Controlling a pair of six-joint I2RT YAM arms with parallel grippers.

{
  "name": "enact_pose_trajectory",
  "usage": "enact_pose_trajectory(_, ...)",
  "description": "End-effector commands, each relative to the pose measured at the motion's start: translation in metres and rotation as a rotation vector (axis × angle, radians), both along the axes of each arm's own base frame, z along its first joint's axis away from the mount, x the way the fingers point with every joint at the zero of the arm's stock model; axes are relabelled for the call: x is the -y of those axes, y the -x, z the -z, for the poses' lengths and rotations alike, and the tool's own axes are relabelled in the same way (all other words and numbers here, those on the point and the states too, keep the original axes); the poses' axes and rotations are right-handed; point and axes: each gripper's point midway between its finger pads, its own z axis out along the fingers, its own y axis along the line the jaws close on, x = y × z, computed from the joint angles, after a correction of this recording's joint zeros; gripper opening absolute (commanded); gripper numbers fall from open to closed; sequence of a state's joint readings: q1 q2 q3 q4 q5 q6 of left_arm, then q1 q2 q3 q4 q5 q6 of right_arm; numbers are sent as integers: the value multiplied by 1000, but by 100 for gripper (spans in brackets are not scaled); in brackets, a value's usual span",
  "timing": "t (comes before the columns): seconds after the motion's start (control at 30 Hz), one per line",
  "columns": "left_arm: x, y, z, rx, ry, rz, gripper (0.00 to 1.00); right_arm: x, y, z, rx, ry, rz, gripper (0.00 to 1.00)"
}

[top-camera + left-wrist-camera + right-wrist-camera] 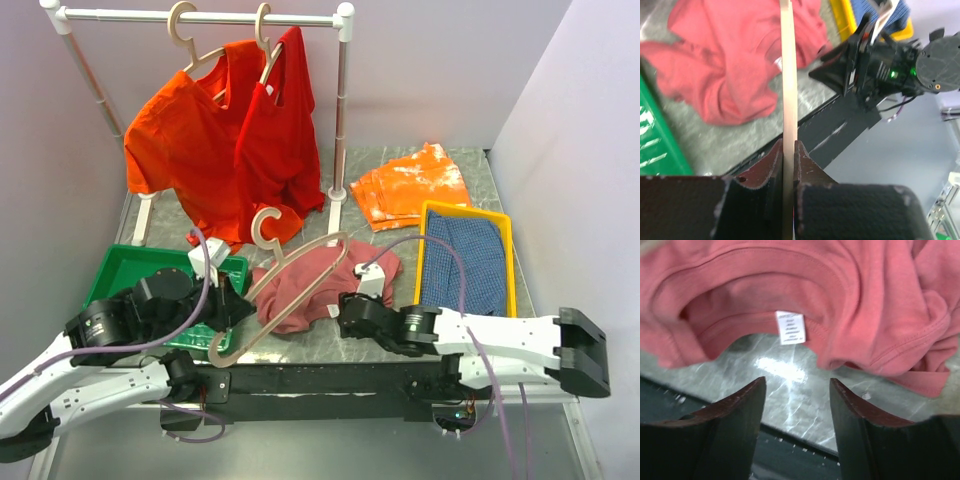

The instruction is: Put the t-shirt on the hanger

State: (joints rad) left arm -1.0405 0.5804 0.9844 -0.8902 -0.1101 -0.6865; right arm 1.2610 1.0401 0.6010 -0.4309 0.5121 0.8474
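Observation:
The dusty rose t-shirt (pixel 300 290) lies crumpled at the table's front middle. Its collar opening and white neck label (pixel 790 327) face my right gripper. The beige hanger (pixel 300 253) lies slanted over the t-shirt, hook towards the back. My left gripper (pixel 232 305) is shut on the hanger's thin bar (pixel 788 90) near its lower left end. My right gripper (pixel 345 310) is open and empty. It sits low over the table, just in front of the collar (pixel 755 270), not touching the cloth.
A white rail (pixel 200 15) at the back carries an orange t-shirt (pixel 185 140) and a red t-shirt (pixel 280 130) on hangers. A green tray (pixel 120 270) is at the left. Folded orange cloth (pixel 410 185) and a yellow tray (pixel 428 240) with blue cloth are at the right.

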Motion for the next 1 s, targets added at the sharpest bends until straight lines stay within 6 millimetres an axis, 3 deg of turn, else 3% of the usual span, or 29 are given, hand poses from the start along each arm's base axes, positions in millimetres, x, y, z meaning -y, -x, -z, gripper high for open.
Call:
enact_pose_trajectory(0.0,-10,10,-6,-35,-14,7,1,7,-16,0,46,90,103,64)
enact_pose_trajectory(0.2,-14,10,-2,-43,-96,21,1,15,-35,15,23,147,156,65)
enact_pose_trajectory(0.27,-15,11,-5,-38,-117,34,1,20,-44,16,30,131,169,60)
enact_pose_trajectory(0.3,-16,11,-6,-35,-122,39,1,20,-46,10,41,99,171,55)
enact_pose_trajectory(0.33,-17,12,-8,-27,-123,50,1,22,-48,9,40,86,173,39)
enact_pose_trajectory(0.43,-11,19,-5,-39,-133,112,1,22,-57,-6,53,17,176,20)
enact_pose_trajectory(0.63,1,25,-1,-44,-128,185,1,28,-64,-15,59,-18,200,1)
enact_pose_trajectory(0.97,6,27,-1,-47,-146,234,1,41,-75,-29,75,-71,239,0)
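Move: The near neck edge of the pink t-shirt, just right of its white tag, lies about 4 cm ahead, 3 cm right of and 3 cm below my open right hand. The tag is some 3 cm ahead and 2 cm left of that hand, and the yellow tray about 14 cm ahead and 26 cm right. From my left hand, which already holds the hanger, the t-shirt's middle lies about 12 cm ahead, 15 cm right and 20 cm below. My right hand dips about 3 cm while reaching forward and a little right onto the t-shirt's near neck edge, shuts its fingers on the cloth beside the tag, then lifts about 5 cm, still going forward. My left hand keeps its grip on the hanger, drawing back about 3 cm and turning some 10 degrees clockwise, which swings the hanger's far end towards the neck. ##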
